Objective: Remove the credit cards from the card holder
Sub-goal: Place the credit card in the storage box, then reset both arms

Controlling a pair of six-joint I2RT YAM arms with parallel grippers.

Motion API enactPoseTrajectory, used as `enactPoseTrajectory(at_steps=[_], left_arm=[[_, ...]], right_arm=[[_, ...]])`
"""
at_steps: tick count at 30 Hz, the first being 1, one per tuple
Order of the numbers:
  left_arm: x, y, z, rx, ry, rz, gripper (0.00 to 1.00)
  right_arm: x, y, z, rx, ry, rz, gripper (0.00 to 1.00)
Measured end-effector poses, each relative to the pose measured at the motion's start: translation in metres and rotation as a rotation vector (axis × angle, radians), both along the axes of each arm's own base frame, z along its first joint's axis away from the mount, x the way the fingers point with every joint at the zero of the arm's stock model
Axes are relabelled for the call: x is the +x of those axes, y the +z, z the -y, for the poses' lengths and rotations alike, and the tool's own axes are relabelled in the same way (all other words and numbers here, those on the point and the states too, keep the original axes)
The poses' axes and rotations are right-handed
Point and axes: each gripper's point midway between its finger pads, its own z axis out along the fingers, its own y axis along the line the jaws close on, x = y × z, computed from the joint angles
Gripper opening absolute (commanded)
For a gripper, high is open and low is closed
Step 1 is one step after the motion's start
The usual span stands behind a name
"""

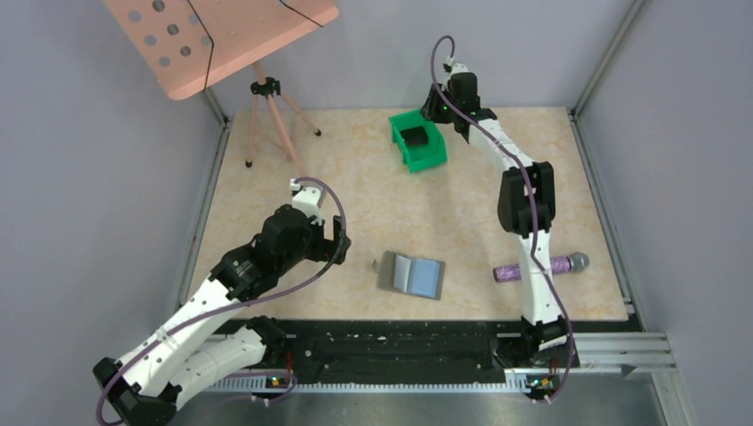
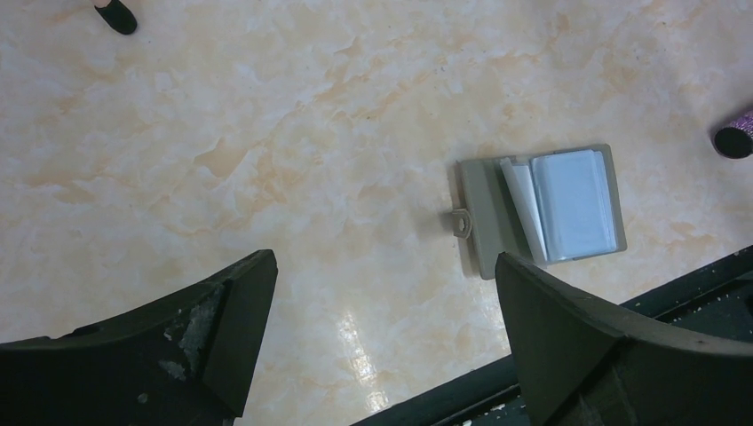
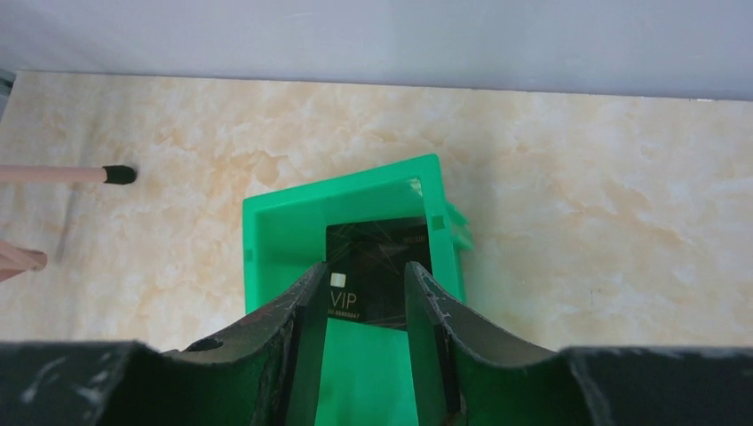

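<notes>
The card holder (image 1: 411,275) lies opened flat near the table's front edge, grey with a light blue inner panel (image 2: 575,202) facing up. A black credit card (image 3: 382,257) marked VIP lies inside the green bin (image 3: 284,222) at the back of the table. My right gripper (image 3: 366,271) hangs over that bin, open, its jaws apart and clear of the card below them. My left gripper (image 2: 382,257) is open wide above bare table, just left of the card holder, with nothing between its fingers.
A purple cylinder (image 1: 533,268) lies right of the card holder, behind the right arm. A pink perforated board on a tripod (image 1: 266,89) stands at the back left, one foot (image 3: 118,174) on the table left of the green bin (image 1: 426,155). Grey walls enclose the table.
</notes>
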Motion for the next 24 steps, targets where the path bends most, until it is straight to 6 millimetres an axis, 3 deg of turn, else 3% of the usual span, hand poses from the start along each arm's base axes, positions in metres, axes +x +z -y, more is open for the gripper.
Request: enactPoseTrajectory(at_steps=[3,5,9,11,12,13,16,18,21,24], left_arm=[[-0.001,0.000,0.002,-0.010,-0.004,-0.005,0.99],[-0.001,0.000,0.003,-0.018,-0.003,-0.009,0.99],[-0.002,0.003,0.004,-0.034,0.001,-0.014,0.99],[-0.001,0.010,0.007,-0.051,-0.001,-0.008,0.99],[-0.001,0.014,0.008,-0.061,-0.003,-0.004,0.99],[0.000,0.018,0.009,-0.073,-0.002,0.000,0.99],[0.001,0.032,0.012,-0.108,-0.002,0.015,0.99],[0.001,0.038,0.014,-0.127,-0.001,0.022,0.99],[-0.001,0.046,0.019,-0.159,-0.017,0.022,0.99],[-0.003,0.052,0.023,-0.190,-0.027,0.020,0.99]], right_arm=[[-0.010,0.004,0.003,-0.005,-0.007,-0.029,0.43],[-0.027,0.007,0.008,-0.011,-0.016,-0.066,0.47],[-0.082,0.031,0.019,-0.017,-0.042,-0.129,0.67],[-0.115,0.051,0.023,-0.023,-0.057,-0.131,0.82],[-0.134,0.062,0.024,-0.027,-0.060,-0.123,0.96],[-0.158,0.076,0.022,-0.030,-0.053,-0.111,0.99],[-0.218,0.111,0.008,-0.016,-0.012,-0.052,0.99],[-0.260,0.122,-0.003,-0.011,0.026,-0.024,0.99],[-0.317,0.125,-0.012,-0.009,0.089,-0.021,0.99],[-0.355,0.119,0.003,0.011,0.087,-0.037,0.99]])
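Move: The card holder lies about 44 cm back of the right hand, some 9 cm to its left and 15 cm below. The green storage box, with the cards in it, is almost under that hand, about 2 cm ahead, 5 cm left and 13 cm down; the microphone lies some 42 cm back and 28 cm right, 13 cm down. From the left hand the holder is level with it, about 22 cm right and 20 cm below. Swinging back fast from over the storage box towards the card holder, the empty right hand covers about 35 cm and climbs some 12 cm, mostly on the way, while its part-open fingers spread fully. Its wrist barely turns. The left hand, fingers still wide, lifts about 5 cm and drifts slightly right, rolling its left side down a little. ##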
